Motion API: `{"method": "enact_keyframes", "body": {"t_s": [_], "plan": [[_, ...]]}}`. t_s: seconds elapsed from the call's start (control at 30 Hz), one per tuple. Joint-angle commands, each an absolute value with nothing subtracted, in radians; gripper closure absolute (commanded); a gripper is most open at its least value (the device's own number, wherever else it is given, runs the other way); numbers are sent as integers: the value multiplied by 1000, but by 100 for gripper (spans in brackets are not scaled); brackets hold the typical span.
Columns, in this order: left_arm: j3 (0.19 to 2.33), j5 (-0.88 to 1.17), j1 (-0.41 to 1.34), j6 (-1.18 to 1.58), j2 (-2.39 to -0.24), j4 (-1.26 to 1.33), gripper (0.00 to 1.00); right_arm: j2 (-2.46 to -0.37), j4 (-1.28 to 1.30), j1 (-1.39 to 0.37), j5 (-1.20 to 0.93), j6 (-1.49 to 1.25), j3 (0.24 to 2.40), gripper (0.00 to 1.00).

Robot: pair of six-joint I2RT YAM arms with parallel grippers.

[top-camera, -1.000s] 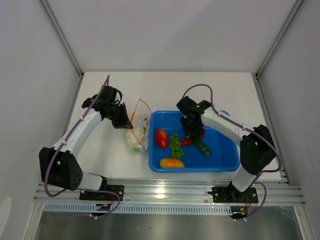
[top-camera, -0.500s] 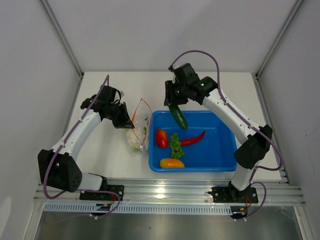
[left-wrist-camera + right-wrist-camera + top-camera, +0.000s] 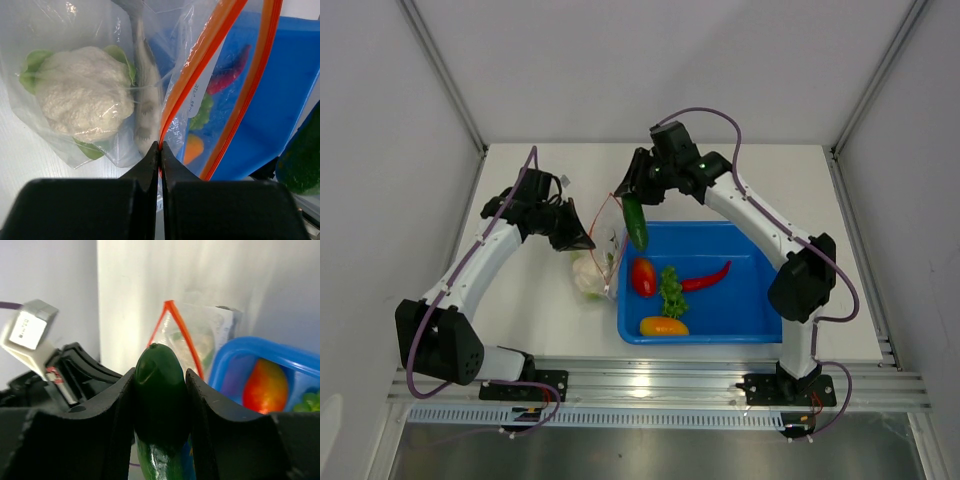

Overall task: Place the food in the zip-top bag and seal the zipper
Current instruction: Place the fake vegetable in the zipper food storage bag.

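Note:
The clear zip-top bag point(image 3: 603, 247) stands open left of the tray, with a white cauliflower point(image 3: 82, 95) and a grey fish point(image 3: 145, 112) inside. My left gripper point(image 3: 160, 145) is shut on the left side of the orange zipper point(image 3: 212, 50) and holds the mouth up. The right gripper point(image 3: 160, 377) is shut on the dark green cucumber point(image 3: 636, 224), which hangs just above and beside the bag's mouth. In the tray lie the tomato point(image 3: 642, 276), lettuce point(image 3: 671, 290), red chili point(image 3: 708, 276) and yellow squash point(image 3: 663, 325).
The blue tray point(image 3: 760, 300) sits right of the bag on the white table. The left arm's black wrist point(image 3: 65, 372) is close to the cucumber's left. White walls enclose the table on three sides.
The right gripper lifted the cucumber out of the tray and carried it left to the bag's mouth. My left gripper kept its hold on the zipper.

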State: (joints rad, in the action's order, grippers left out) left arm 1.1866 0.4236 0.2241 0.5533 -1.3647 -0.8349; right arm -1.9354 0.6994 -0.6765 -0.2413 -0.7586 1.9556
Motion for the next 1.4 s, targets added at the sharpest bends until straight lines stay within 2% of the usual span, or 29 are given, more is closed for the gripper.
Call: {"method": "enact_keyframes", "body": {"t_s": [0.0, 0.23, 0.3, 0.53, 0.73, 0.97, 1.37], "plan": [[1230, 445, 221, 584, -1344, -796, 99, -1928, 585, -693, -223, -909, 1963, 100], [1238, 477, 224, 615, -1330, -793, 100, -1924, 499, -773, 0, -940, 1974, 100], [1244, 485, 227, 617, -1325, -796, 99, -1905, 476, -796, 119, -933, 1948, 100], [1236, 500, 227, 626, -1301, -795, 99, -1884, 367, -857, 277, -894, 1813, 100], [1218, 552, 227, 661, -1275, -804, 100, -1847, 295, -871, 302, -824, 1718, 100], [1219, 574, 227, 687, -1266, -796, 99, -1841, 282, -920, 348, -703, 1715, 100], [1247, 580, 227, 692, -1262, -818, 99, -1819, 299, -948, 393, -666, 1640, 100]]}}
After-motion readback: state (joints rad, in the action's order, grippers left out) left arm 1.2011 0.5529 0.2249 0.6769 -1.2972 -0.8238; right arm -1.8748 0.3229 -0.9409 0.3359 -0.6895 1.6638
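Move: My right hand grips the upper end of the cucumber. The bag's open mouth is roughly 6 cm to its left, 8 cm back and 9 cm below; the tomato in the tray is about 11 cm back, 2 cm right and 22 cm below. My left hand still pinches the bag's rim, with the mouth's middle some 4 cm to its right at the same height, and the bagged cauliflower about 2 cm back, 1 cm left and 12 cm below it. I carry the cucumber about 4 cm left over the bag's mouth, rising slightly, then lower it, lift a little and start down again, ending some 3 cm lower, fingers tipped about 20 degrees farther forward and still gripping. Meanwhile my left hand keeps its pinch and draws the rim up about 4 cm and a little right. ##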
